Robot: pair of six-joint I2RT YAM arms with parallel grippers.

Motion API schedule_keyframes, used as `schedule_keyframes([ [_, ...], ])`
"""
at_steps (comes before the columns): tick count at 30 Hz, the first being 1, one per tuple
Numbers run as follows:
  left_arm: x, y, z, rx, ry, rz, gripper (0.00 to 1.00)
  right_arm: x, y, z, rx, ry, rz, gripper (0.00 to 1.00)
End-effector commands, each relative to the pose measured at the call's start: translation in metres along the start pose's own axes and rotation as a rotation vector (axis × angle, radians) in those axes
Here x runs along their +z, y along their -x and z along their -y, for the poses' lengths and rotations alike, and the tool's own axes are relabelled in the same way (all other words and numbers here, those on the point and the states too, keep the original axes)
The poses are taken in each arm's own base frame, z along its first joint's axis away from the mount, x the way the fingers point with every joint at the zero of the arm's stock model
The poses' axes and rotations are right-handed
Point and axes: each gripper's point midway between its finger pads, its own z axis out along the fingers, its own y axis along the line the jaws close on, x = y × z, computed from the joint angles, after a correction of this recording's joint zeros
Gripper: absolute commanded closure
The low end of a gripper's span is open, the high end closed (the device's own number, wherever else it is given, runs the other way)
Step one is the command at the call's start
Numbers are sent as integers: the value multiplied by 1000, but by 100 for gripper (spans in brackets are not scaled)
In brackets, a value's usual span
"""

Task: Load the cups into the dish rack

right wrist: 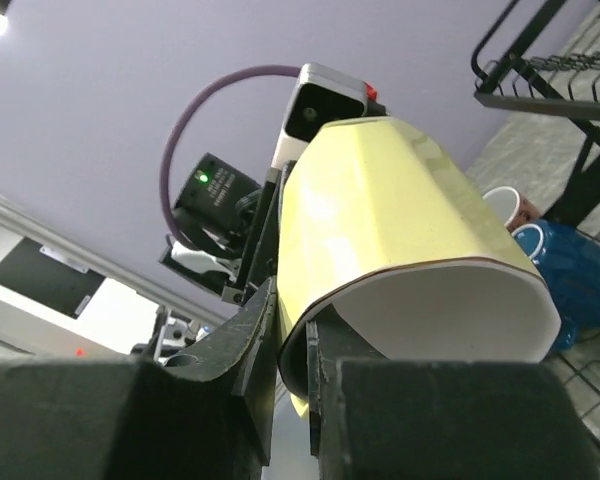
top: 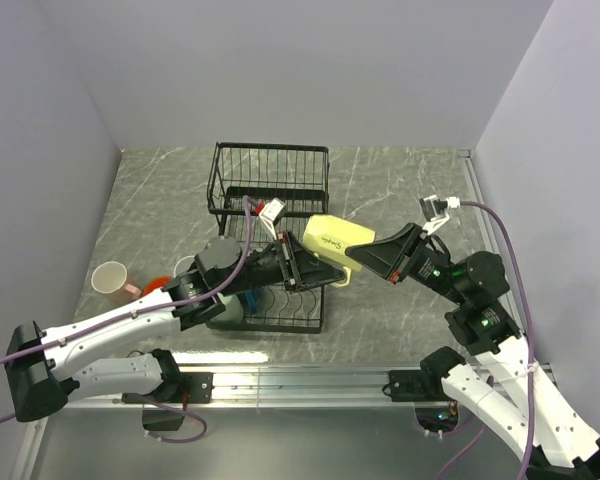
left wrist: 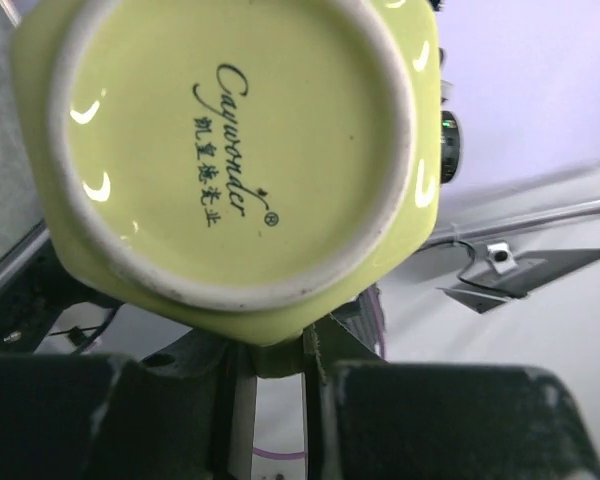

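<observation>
A yellow-green cup (top: 332, 238) hangs on its side above the black wire dish rack (top: 270, 180), held from both ends. My left gripper (top: 298, 263) is shut on the cup's handle, next to the base. In the left wrist view the stamped base (left wrist: 230, 150) fills the frame, with the handle pinched between the fingers (left wrist: 325, 360). My right gripper (top: 373, 252) is shut on the rim, one finger inside the cup (right wrist: 400, 220) and one outside. A blue cup (right wrist: 570, 272) lies in the rack's tray section.
A pink cup (top: 110, 277) and an orange cup (top: 156, 285) stand on the table left of the rack, beside my left arm. A pale cup (right wrist: 505, 205) shows behind the blue one. The raised basket section (right wrist: 540, 70) is at the rack's far end. Walls close in on three sides.
</observation>
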Motion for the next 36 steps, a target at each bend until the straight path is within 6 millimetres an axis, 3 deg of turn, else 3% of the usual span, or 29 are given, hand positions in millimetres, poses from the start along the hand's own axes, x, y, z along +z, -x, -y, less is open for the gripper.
schedule_keyframes([
  [1,-6,49,-1,123,107,220,100,-12,-17,-13,5,24,-88,100],
  [2,-5,54,4,157,133,227,100,-14,-14,-17,-51,14,-82,95],
  [3,-6,56,-1,171,176,233,100,-17,-19,-6,-40,-47,-101,84],
  [4,-12,56,-22,175,282,230,100,-18,-15,-1,-79,-82,-83,67],
  [5,-14,57,-18,198,296,222,100,-22,-11,-7,-103,-90,-71,39],
  [7,-23,63,-30,212,369,254,100,-29,-13,2,-111,-160,-80,31],
  [12,-52,70,-56,249,509,318,100,-52,-4,2,-198,-275,-32,28],
  [15,-66,67,-91,282,672,292,100,-64,0,0,-244,-319,-15,28],
  [20,-59,61,-139,318,870,265,100,-74,-3,6,-257,-351,-12,28],
  [26,-55,67,-188,335,1098,332,100,-77,-3,6,-262,-374,-13,28],
  [31,-54,71,-219,379,1209,347,100,-84,-3,9,-268,-403,-10,28],
  [36,-66,80,-244,425,1330,404,100,-89,-6,13,-263,-426,-16,28],
])
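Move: Both hands hold the yellow cup between them. For the left hand, its free spot on the rack's lower tray is about 10 cm ahead, 8 cm to the left and 28 cm below. Already on that tray, the blue cup sits some 9 cm ahead, 17 cm left and 29 cm below, with the green cup roughly 7 cm ahead and 23 cm left, equally low. From the right hand, the yellow cup's middle is about 5 cm left, 2 cm ahead and 1 cm above. Right hand lets go, withdrawing rightward; left lowers the yellow cup 25 cm, forward-left towards the rack, rolling 75 degrees. ##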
